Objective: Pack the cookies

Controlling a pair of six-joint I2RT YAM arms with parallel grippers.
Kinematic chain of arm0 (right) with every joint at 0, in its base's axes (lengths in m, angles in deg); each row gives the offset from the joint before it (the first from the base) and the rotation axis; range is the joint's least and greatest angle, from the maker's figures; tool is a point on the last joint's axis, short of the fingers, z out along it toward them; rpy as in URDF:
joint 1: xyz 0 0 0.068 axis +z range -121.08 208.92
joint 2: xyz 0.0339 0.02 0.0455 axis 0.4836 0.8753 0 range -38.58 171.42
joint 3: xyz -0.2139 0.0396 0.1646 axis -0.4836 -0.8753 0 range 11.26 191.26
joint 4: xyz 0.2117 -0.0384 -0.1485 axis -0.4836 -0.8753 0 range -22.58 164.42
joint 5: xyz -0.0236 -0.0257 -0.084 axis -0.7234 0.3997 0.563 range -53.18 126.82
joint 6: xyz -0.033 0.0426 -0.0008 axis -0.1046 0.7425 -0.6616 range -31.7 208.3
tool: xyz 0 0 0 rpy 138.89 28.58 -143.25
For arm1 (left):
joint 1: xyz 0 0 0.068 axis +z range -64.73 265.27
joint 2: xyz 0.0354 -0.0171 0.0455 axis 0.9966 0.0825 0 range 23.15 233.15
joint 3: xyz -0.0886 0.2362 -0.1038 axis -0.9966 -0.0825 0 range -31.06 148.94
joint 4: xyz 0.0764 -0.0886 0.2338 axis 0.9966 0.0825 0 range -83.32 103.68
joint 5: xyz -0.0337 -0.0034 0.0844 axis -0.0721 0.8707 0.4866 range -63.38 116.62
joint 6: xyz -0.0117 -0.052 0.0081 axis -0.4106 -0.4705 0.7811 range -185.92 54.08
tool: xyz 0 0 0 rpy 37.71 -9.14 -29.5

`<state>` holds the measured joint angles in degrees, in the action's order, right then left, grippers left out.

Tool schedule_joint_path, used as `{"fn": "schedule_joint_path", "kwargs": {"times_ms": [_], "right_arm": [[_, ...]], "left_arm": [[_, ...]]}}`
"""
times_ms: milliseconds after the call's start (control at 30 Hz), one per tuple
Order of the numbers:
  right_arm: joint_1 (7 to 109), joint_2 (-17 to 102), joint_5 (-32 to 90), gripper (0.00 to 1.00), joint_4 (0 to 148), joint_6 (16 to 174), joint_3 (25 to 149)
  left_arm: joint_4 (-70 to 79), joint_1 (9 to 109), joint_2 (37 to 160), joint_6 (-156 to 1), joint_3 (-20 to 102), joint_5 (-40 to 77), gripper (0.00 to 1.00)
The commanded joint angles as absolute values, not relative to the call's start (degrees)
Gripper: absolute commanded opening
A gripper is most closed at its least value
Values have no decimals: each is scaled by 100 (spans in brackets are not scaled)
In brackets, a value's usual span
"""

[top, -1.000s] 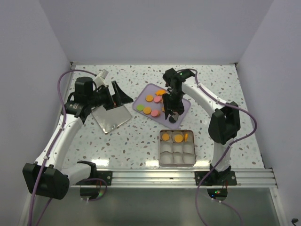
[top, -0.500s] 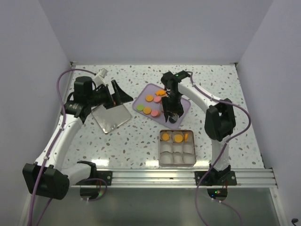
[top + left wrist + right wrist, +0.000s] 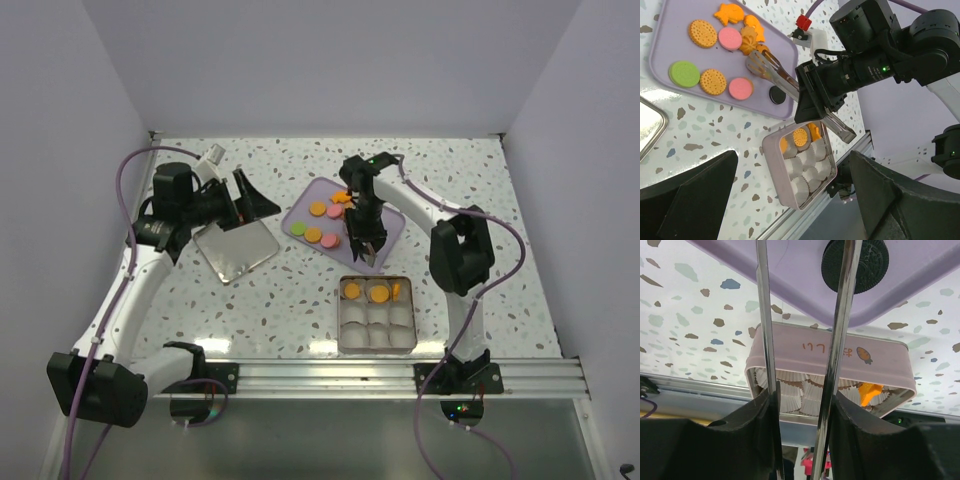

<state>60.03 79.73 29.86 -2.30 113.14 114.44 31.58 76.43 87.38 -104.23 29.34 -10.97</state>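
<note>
Several cookies [image 3: 318, 210], orange, pink and green, lie on the lilac tray [image 3: 396, 222]. A black cookie [image 3: 776, 94] rests near the tray's front edge. My right gripper [image 3: 364, 244] hangs over that edge, shut on metal tongs [image 3: 771, 71]. The tongs' spoon tips sit by the orange cookies [image 3: 751, 39] at the tray's back, with nothing between them. In the right wrist view the black cookie [image 3: 871, 262] shows behind one tong arm [image 3: 840, 335]. My left gripper [image 3: 255, 200] is open and holds nothing, left of the tray.
The square tin [image 3: 343, 318] with paper cups stands in front of the tray; three orange cookies [image 3: 378, 292] fill its back row. A shiny flat lid [image 3: 237, 250] lies under my left gripper. The metal rail [image 3: 320, 375] runs along the near edge.
My right gripper has shifted slightly down over the tray's front edge, now covering the black cookie from above, and squeezed the tongs narrower. The left arm has barely moved.
</note>
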Motion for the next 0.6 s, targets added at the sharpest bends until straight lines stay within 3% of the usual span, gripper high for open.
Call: {"fn": "schedule_joint_path", "kwargs": {"times_ms": [0,300,567], "right_arm": [[6030,7903,3014,37,-1153,11247,11656],[6030,7218,3287,32,-1241,11502,12025],[6082,5654,2576,33,-1022,11757,10822]], "left_arm": [[2997,7700,8661,-10310,2994,-1214,100],[3085,7700,8933,-10266,3170,-1284,100],[2813,7692,9074,-10547,3038,-1442,100]]}}
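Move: My right hand already squeezes the tongs, whose tips rest on an orange cookie about 8 cm ahead, 2 cm left and 9 cm below. The packing box is its goal, centred some 13 cm back, 3 cm right and 8 cm down. The black cookie is about 2 cm ahead, 9 below; the nearer pink cookie 6 ahead, 8 left. From my left hand the box lies 13 cm back, 26 right, 25 below. I keep the tongs squeezed shut on the orange cookie, the squeeze rising, and lift my right hand about 8 cm, slowly first and then quickly. The hand edges a centimetre or so forward, then draws back over 2 cm at the end, while the wrist tilts some 15 degrees so its fingers point more forward and left and the tong tips come up off the tray. ##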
